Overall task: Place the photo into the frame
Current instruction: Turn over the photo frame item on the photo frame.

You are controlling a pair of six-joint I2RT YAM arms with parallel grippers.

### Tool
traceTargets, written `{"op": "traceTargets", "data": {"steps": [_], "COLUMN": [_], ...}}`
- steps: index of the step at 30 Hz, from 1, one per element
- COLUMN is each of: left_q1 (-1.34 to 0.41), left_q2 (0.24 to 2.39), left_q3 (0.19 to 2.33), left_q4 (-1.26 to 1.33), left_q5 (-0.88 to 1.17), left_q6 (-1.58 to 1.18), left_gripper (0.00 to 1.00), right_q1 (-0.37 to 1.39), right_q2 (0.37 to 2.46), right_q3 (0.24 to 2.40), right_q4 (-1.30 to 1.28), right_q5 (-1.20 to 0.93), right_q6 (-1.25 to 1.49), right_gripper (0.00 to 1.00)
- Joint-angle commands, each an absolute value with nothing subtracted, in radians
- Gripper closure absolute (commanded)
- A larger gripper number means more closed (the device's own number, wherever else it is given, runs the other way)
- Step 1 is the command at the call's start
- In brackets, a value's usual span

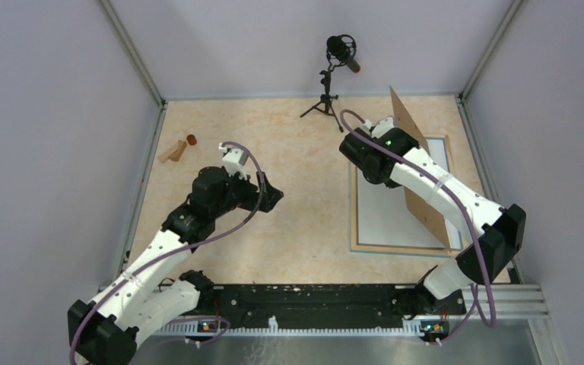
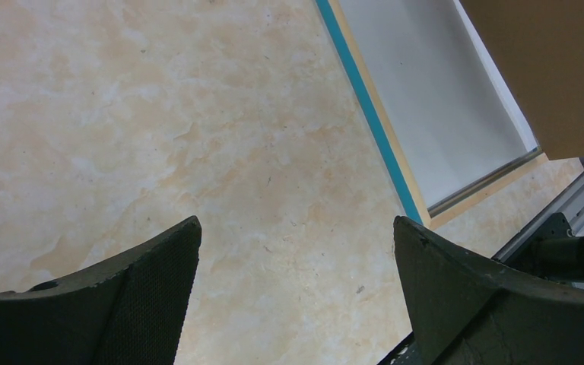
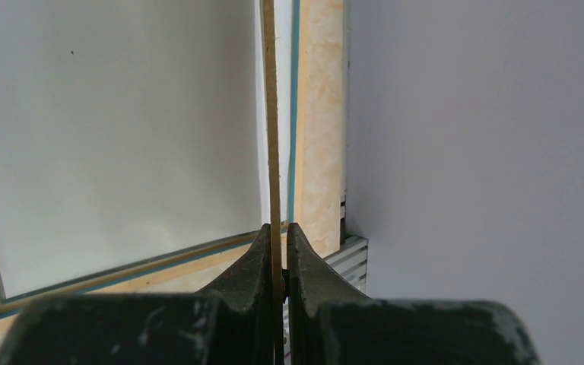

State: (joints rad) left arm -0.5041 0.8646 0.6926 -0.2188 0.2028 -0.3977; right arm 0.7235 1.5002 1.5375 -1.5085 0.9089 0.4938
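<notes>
The frame [image 1: 353,205] lies flat on the table's right side, light wood with a blue strip [image 2: 372,114] [image 3: 122,274]. Inside it rests the photo [image 1: 388,213], white back up [image 2: 441,91] [image 3: 122,137]; its printed side does not show. My right gripper [image 1: 390,131] is shut on a plain brown cardboard board [image 1: 432,217], which stands on edge above the frame's right part [image 2: 555,68]. The right wrist view shows that board edge-on [image 3: 270,114], pinched between the jaws [image 3: 276,228]. My left gripper [image 1: 274,194] hovers open over bare table left of the frame [image 2: 296,220], nothing between its fingers.
A microphone on a small tripod [image 1: 327,99] stands at the back centre. A wooden piece [image 1: 173,151] and a small red-brown object [image 1: 191,139] lie at the back left. Grey walls enclose the table; a metal rail [image 1: 502,300] runs along the near edge.
</notes>
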Motion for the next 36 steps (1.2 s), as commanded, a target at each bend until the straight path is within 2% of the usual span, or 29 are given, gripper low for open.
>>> {"op": "traceTargets", "data": {"steps": [1,30,31,33,36], "left_q1": [-0.509,-0.543,-0.544,-0.546,-0.548], "left_q2": [0.847,0.834,0.834,0.83,0.828], "left_q3": [0.683,0.681,0.681,0.68,0.679], "left_q4": [-0.194,-0.203,-0.204,-0.205,-0.206], "left_q5": [0.188,0.18,0.181,0.179,0.178], "left_q6": [-0.382,-0.366,-0.365,-0.364,-0.361], "left_gripper": [0.02,0.02,0.02,0.02,0.02], "right_q1": [0.743,0.784,0.787,0.793,0.796], "right_q2": [1.518,1.787,1.79,1.791,1.773], "right_q3": [1.536,1.345,1.345,1.347,1.355], "right_q4": [-1.5,-1.499,-1.497,-1.458,-1.359], "right_q5": [1.043,1.188,1.177,1.141,1.038], "right_q6": [0.541,0.858,0.86,0.811,0.693], "right_gripper": [1.0,1.0,0.94,0.7,0.41]}}
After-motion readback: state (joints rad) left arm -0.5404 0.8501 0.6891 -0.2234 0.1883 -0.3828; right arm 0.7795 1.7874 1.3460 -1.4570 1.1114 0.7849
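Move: Pinched in the right fingers by its raised left side, the brown board stands steeply, its middle some 5 cm to the right, 2 cm ahead and 10 cm below. The photo frame aimed for has its middle about 5 cm to the right, 2 cm ahead and 20 cm below the right hand; the white sheet inside shares that place. From the left hand the frame lies some 36 cm to the right, 3 cm ahead and 16 cm below. Lowering the board's raised left side towards the frame, the right hand sinks about 8 cm with only a slight forward drift, while its wrist rolls some 15 to 20 degrees so that the fingers level out and point more to the right. Near the bottom the shut fingers open to about half, releasing their pinch, with the board still between them. ##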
